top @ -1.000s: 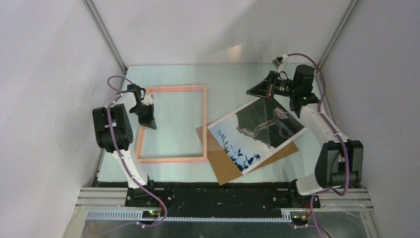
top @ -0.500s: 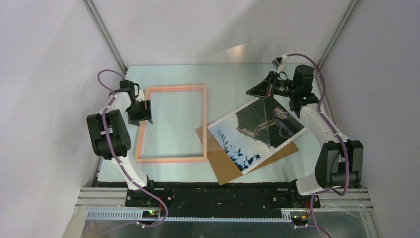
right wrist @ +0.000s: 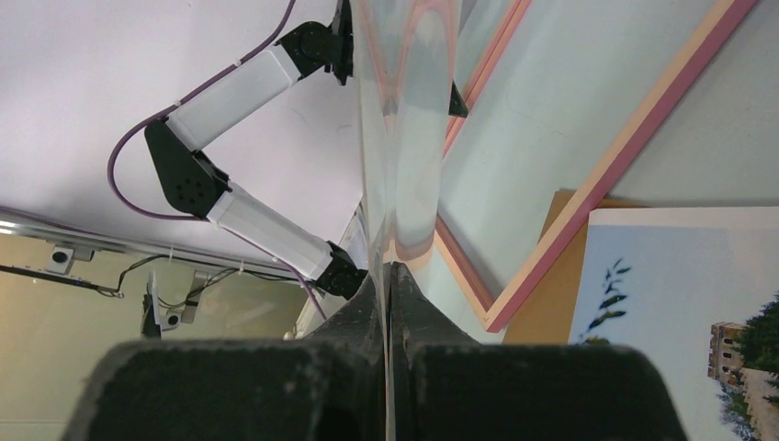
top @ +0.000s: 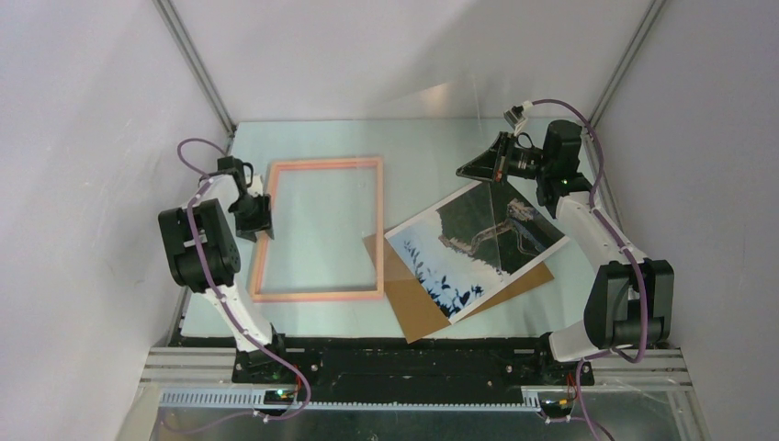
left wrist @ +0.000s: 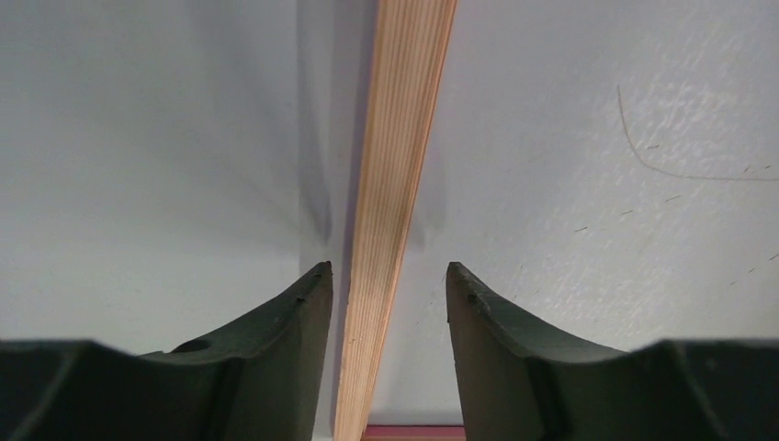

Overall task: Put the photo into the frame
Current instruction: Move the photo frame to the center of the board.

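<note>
The salmon-pink frame (top: 378, 225) lies flat on the left half of the table. My left gripper (top: 258, 220) is open and straddles the frame's left rail (left wrist: 395, 184). The rail runs between the fingers (left wrist: 285, 322) with a gap on each side. The photo (top: 478, 243) lies at an angle right of the frame, face up on a brown backing board (top: 418, 312). My right gripper (top: 464, 171) hovers above the photo's far end. It is shut on a clear pane (right wrist: 404, 110) held up on edge. In the right wrist view the photo (right wrist: 680, 303) sits beyond the frame's corner (right wrist: 501, 317).
White enclosure walls stand close on the left, right and back. The arms' black base rail (top: 404, 363) runs along the near table edge. The backing board overlaps the space beside the frame's near right corner.
My left gripper went from shut to open and shifted left, from just inside the frame to astride its left rail. The right arm, pane and photo have not moved.
</note>
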Controlling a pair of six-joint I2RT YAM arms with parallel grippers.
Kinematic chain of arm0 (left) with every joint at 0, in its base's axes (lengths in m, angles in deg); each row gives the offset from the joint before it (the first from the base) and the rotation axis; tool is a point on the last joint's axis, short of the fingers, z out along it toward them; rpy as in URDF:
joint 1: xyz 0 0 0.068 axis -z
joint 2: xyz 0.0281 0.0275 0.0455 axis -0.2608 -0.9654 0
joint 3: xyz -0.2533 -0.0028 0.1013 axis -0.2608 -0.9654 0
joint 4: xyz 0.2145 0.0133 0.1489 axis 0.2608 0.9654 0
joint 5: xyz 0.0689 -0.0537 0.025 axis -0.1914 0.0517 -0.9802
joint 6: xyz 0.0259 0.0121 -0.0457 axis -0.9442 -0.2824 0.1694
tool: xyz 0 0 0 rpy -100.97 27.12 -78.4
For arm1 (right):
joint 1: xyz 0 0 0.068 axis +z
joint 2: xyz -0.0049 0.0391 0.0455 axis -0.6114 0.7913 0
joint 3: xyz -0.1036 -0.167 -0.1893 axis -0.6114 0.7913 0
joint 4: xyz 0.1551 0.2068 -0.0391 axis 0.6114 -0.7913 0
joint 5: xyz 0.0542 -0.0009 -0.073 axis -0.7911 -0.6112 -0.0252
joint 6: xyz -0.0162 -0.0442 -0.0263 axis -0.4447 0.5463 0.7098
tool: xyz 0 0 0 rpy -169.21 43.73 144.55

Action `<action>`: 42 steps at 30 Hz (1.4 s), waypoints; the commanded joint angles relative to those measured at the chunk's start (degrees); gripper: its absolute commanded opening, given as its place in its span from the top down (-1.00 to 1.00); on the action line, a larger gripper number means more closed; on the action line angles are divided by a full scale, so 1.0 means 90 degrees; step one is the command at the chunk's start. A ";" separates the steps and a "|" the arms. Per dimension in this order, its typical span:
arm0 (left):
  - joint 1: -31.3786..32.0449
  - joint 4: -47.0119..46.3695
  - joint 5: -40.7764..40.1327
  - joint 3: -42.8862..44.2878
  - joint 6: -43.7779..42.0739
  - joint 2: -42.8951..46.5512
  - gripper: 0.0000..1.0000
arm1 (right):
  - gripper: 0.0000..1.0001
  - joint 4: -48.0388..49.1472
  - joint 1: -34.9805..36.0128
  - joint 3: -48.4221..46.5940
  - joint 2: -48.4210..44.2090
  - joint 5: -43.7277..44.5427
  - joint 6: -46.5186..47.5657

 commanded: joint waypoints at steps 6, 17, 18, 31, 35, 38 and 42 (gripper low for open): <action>-0.0038 -0.0053 0.0148 -0.0026 -0.0165 0.0035 0.08 | 1.00 0.0204 0.0093 -0.0011 -0.0191 -0.0104 0.0015; -0.0002 -0.0092 0.0260 -0.0167 -0.0144 0.0134 0.67 | 1.00 0.0238 0.0107 -0.0016 -0.0164 -0.0090 -0.0001; 0.0004 -0.0100 0.0282 -0.0195 -0.0135 0.0158 0.70 | 1.00 0.0240 0.0102 -0.0011 -0.0168 -0.0086 -0.0002; 0.0665 -0.0218 0.0977 -0.0521 0.0148 0.0577 1.00 | 1.00 0.0200 0.0106 -0.0010 0.0015 0.0019 0.0162; 0.1079 -0.0305 0.1044 -0.0646 0.0246 0.0617 1.00 | 1.00 0.0190 0.0067 -0.0010 0.0171 0.0056 0.0251; 0.1284 -0.0408 0.1108 -0.0728 0.0342 0.0618 1.00 | 1.00 0.0172 0.0031 -0.0011 0.0269 0.0112 0.0330; 0.1465 -0.0662 0.1478 -0.0932 0.0728 0.0693 1.00 | 1.00 0.0157 0.0043 -0.0011 0.0455 0.0154 0.0394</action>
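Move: The photo frame's left bar stands between the left hand's open fingertips, level with it sideways and fore-and-aft, and a centimetre or so below. The photo's middle is about 52 cm to the right and 2 cm back; the cardboard's middle is some 47 cm to the right and 6 cm back. From the right hand, that bar lies roughly 45 cm to the left, no farther out and about 28 cm below. The photo frame's left bar gets pinched near the middle of its length as the left fingers, settling barely lower, close from half open. Then, after a short hold, the left hand drags the frame about 9 cm to the right along the board towards its centre, turning some 10 degrees clockwise. The right hand keeps the clear sheet up, sinking about 2 cm late on. ##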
